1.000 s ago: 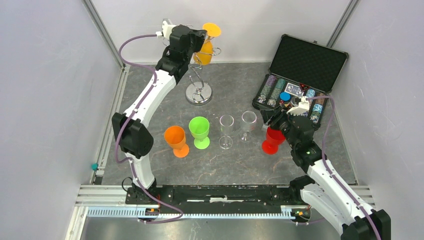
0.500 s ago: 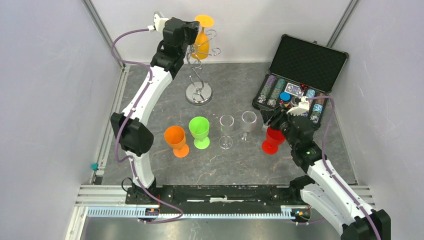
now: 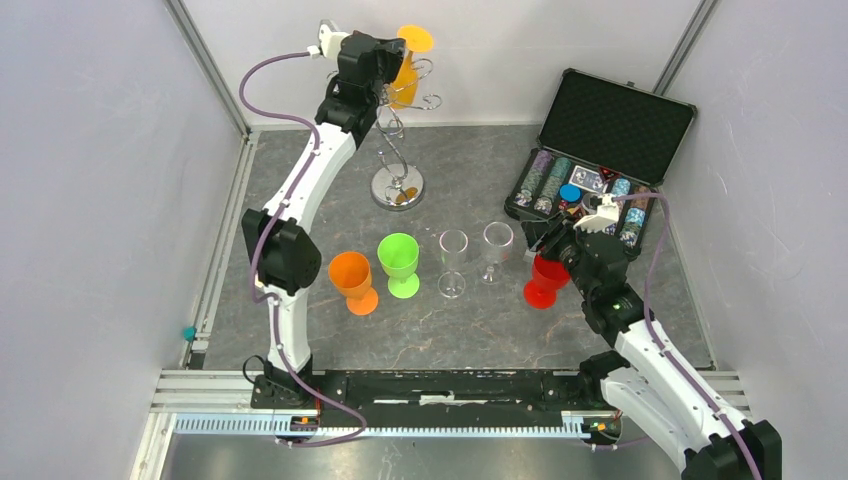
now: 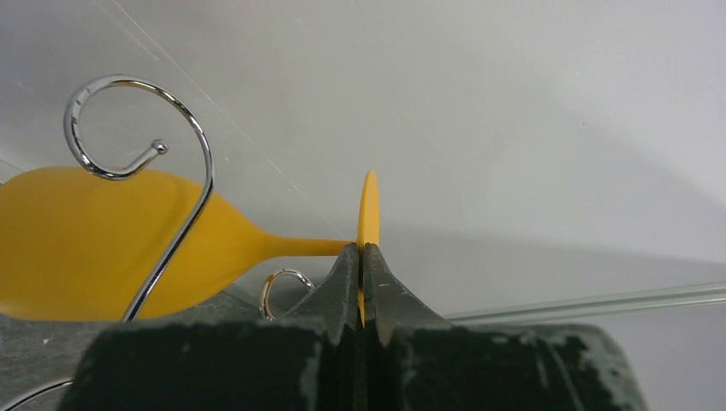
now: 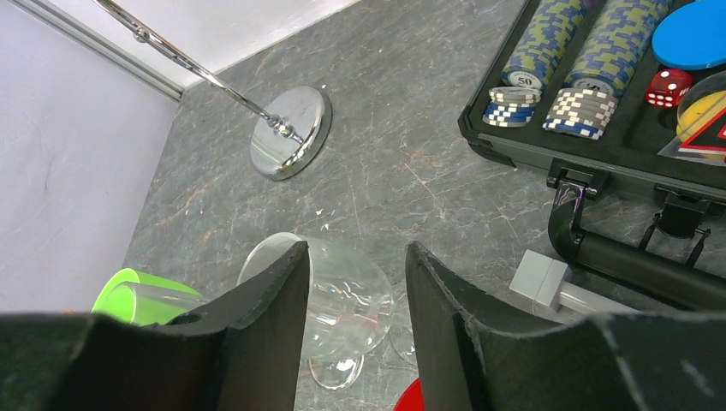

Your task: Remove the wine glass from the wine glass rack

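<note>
The yellow wine glass (image 3: 405, 82) hangs upside down among the curled top arms of the silver wine glass rack (image 3: 397, 187). My left gripper (image 3: 399, 52) is shut on the thin edge of the glass's foot. In the left wrist view the foot (image 4: 368, 205) stands edge-on between the closed fingertips of that gripper (image 4: 362, 250). A scroll arm (image 4: 141, 120) crosses in front of the yellow bowl (image 4: 77, 244). My right gripper (image 3: 541, 243) hovers open above the red glass (image 3: 545, 281), holding nothing; a clear glass (image 5: 351, 300) shows below the gap of this gripper (image 5: 355, 261).
Standing in a row on the table are an orange glass (image 3: 352, 281), a green glass (image 3: 399, 263), two clear glasses (image 3: 453, 262) (image 3: 497, 249) and the red one. An open black case of poker chips (image 3: 600, 150) sits at the back right. Walls close in behind the rack.
The left gripper has shifted the yellow glass a little at the rack's top, keeping it upside down. The right arm has stayed still.
</note>
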Tool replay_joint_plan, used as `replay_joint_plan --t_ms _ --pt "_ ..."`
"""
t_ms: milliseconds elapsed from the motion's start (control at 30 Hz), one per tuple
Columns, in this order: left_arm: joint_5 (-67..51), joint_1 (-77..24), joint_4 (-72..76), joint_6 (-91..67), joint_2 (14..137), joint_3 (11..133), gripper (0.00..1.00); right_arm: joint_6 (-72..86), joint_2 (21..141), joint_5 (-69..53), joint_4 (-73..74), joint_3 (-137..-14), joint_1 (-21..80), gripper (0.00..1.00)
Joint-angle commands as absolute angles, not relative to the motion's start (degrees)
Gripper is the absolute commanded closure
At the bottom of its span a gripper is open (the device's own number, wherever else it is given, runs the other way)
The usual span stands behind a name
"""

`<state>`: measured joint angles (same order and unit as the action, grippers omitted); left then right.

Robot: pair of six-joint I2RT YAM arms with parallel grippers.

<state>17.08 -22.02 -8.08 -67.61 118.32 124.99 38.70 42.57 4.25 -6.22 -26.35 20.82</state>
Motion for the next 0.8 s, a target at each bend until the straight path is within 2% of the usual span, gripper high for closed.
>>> replay_joint_plan --t_ms 0,200,567,767 --pt "14.50 -21.60 -2.82 -66.28 119.53 127.79 0.98 37.91 41.53 5.86 -6.55 -26.68 20.57 0.49" --pt "8.63 -21.48 -0.48 -65.70 122.53 131.57 0.98 37.97 41.83 5.34 -6.35 -27.22 20.61 0.45" --pt "-1.38 -21.08 1.92 -65.89 122.61 132.39 0.98 38.12 40.44 4.39 -5.79 -28.66 20.57 0.23" --pt "-7.51 -21.16 5.09 -67.88 120.74 130.42 0.98 37.98 38.88 2.51 -7.65 -29.63 20.57 0.15"
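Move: The left hand already pinches the yellow wine glass by the near edge of its foot; the upside-down glass hangs with its middle about 3 cm ahead and 9 cm below, neither left nor right. The rack's top, with its bare curls, is some 11 cm back towards the base, 4 cm to the hand's left and 4 cm lower. From the idle right hand the yellow wine glass is roughly 33 cm ahead, 25 cm left and 12 cm higher. Rightward by about 5 cm goes the left hand, carrying the yellow wine glass away from the rack's top on the far side, and rising some 2 cm, mostly late. It swings clockwise by nearly 20 degrees and tips slightly up, fingers still shut on the foot. The right hand stays roughly in place while its fingers open wider. ##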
